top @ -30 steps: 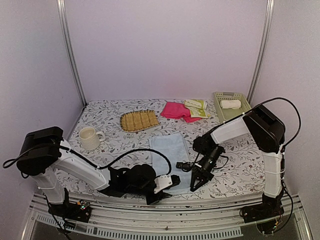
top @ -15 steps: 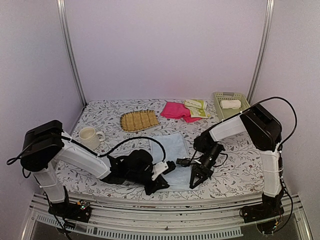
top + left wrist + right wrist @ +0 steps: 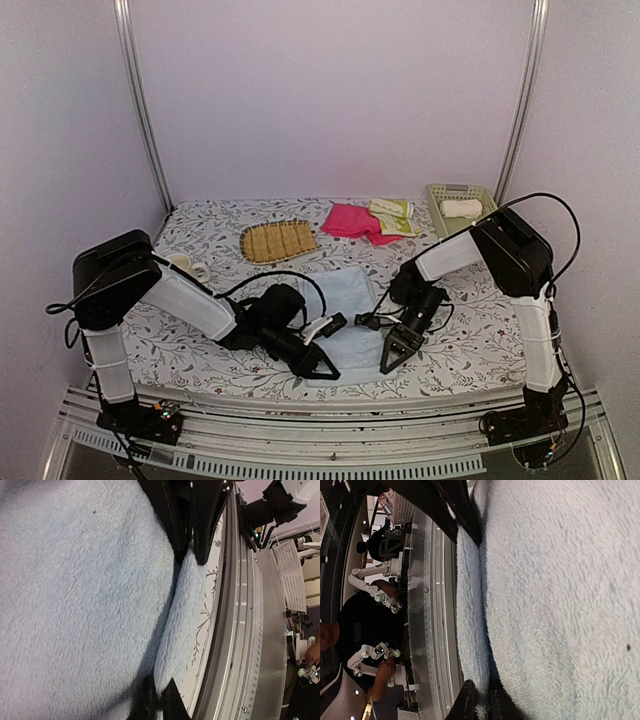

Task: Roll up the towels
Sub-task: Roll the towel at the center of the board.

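Note:
A light blue towel (image 3: 350,295) lies flat near the table's front edge, and its near edge is raised into a narrow fold. My left gripper (image 3: 323,368) is shut on that fold at its left end, and my right gripper (image 3: 389,363) is slightly open around it at the right end. In the left wrist view, my left gripper (image 3: 160,681) pinches the fold of the light blue towel (image 3: 75,605). In the right wrist view, my right gripper (image 3: 481,685) is loosening around the light blue towel (image 3: 560,605). A pink towel (image 3: 350,220) and a pale yellow-green towel (image 3: 393,215) lie at the back. A rolled cream-white towel (image 3: 462,208) sits in the basket.
The pale green basket (image 3: 448,190) stands at the back right. A tan slatted mat (image 3: 278,240) lies at the back centre. A cream mug (image 3: 188,266) on the left is partly hidden behind my left arm. The table's metal front rail (image 3: 330,440) runs just beyond the towel's near edge.
My left gripper has closed on the blue towel's near edge and turned nearly in place. The right gripper has begun to open and shifted slightly. The near edge now stands as a fold.

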Controlling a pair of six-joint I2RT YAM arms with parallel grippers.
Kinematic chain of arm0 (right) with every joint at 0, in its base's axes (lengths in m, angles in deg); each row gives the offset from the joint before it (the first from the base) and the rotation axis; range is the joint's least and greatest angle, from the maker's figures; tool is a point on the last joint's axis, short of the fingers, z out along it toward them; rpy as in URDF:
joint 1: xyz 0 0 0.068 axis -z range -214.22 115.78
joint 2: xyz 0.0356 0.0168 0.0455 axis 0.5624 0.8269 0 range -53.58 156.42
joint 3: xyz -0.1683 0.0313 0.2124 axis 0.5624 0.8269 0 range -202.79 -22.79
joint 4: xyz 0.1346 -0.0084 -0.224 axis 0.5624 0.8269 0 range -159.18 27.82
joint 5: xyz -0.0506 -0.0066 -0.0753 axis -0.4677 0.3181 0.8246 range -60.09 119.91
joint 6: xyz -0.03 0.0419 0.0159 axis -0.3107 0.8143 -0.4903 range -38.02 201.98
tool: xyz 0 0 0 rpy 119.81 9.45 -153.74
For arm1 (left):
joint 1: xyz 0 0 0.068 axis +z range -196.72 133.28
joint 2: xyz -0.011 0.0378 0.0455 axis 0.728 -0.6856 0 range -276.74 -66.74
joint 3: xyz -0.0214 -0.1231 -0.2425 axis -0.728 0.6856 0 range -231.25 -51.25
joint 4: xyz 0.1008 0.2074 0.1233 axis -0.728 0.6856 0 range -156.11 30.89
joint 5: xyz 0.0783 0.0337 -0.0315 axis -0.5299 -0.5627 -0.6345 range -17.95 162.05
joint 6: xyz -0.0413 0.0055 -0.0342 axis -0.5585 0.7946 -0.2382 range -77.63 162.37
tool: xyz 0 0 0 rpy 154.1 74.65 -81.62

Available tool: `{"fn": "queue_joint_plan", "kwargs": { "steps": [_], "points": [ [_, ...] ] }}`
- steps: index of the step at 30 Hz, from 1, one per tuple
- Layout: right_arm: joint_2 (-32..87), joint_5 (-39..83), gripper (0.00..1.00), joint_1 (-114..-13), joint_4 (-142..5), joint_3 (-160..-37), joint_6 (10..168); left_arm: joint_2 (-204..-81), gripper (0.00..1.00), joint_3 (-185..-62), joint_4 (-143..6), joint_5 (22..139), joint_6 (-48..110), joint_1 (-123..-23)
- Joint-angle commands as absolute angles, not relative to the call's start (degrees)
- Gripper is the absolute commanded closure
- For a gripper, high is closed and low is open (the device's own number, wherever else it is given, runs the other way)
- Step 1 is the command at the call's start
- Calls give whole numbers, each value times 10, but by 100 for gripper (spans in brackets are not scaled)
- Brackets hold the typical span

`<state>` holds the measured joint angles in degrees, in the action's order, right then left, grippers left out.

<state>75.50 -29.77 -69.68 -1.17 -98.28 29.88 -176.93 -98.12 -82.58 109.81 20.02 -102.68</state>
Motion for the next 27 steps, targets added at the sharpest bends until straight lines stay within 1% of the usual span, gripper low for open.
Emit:
{"fn": "queue_joint_plan", "kwargs": {
  "steps": [1,4,7,12,15,17,19,22,27],
  "points": [
    [716,-271,80,-691,-42,-994,358,-1781,100,-955,-795,1092,146,-1021],
    [647,-240,67,-685,-70,-988,391,-1775,100,-947,-796,1076,120,-1021],
    [563,-186,59,-681,-106,-965,430,-1769,100,-935,-800,1051,94,-1021],
    [380,-91,58,-704,-241,-847,443,-1769,100,-915,-839,1042,29,-1021],
    [312,33,59,-784,-331,-776,440,-1774,100,-913,-850,1031,8,-1022],
    [297,114,60,-842,-381,-740,437,-1779,100,-912,-865,1023,-5,-1027],
    [307,165,60,-881,-427,-721,437,-1788,100,-911,-885,1027,-20,-1029],
    [332,218,61,-915,-470,-706,437,-1814,100,-919,-886,1029,-24,-1034],
    [367,266,59,-958,-513,-700,423,-1821,100,-926,-873,1023,-24,-1035]
  ]
}}
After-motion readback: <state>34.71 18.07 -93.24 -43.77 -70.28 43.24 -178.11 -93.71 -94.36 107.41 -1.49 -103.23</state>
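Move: Both hands still pinch the towel's rolled near edge, the left gripper about 10 cm to the left of the right one and level with it. The fresh grip spot on that edge lies roughly 1 cm back and 1 cm left of the right hand, and about 9 cm to the right of the left hand. From the right hand, the unrolled part of the towel centres some 15 cm ahead and 8 cm left, a centimetre lower. Open the right gripper to let go of the rolled edge, lift it about 10 cm, a little forward at first, then swing it back and down over the same edge. On the way turn the wrist some 65 degrees, until the open fingers point down and leftward, astride the roll. Keep the left gripper pinching its stretch nearly in place while its wrist turns gently. ##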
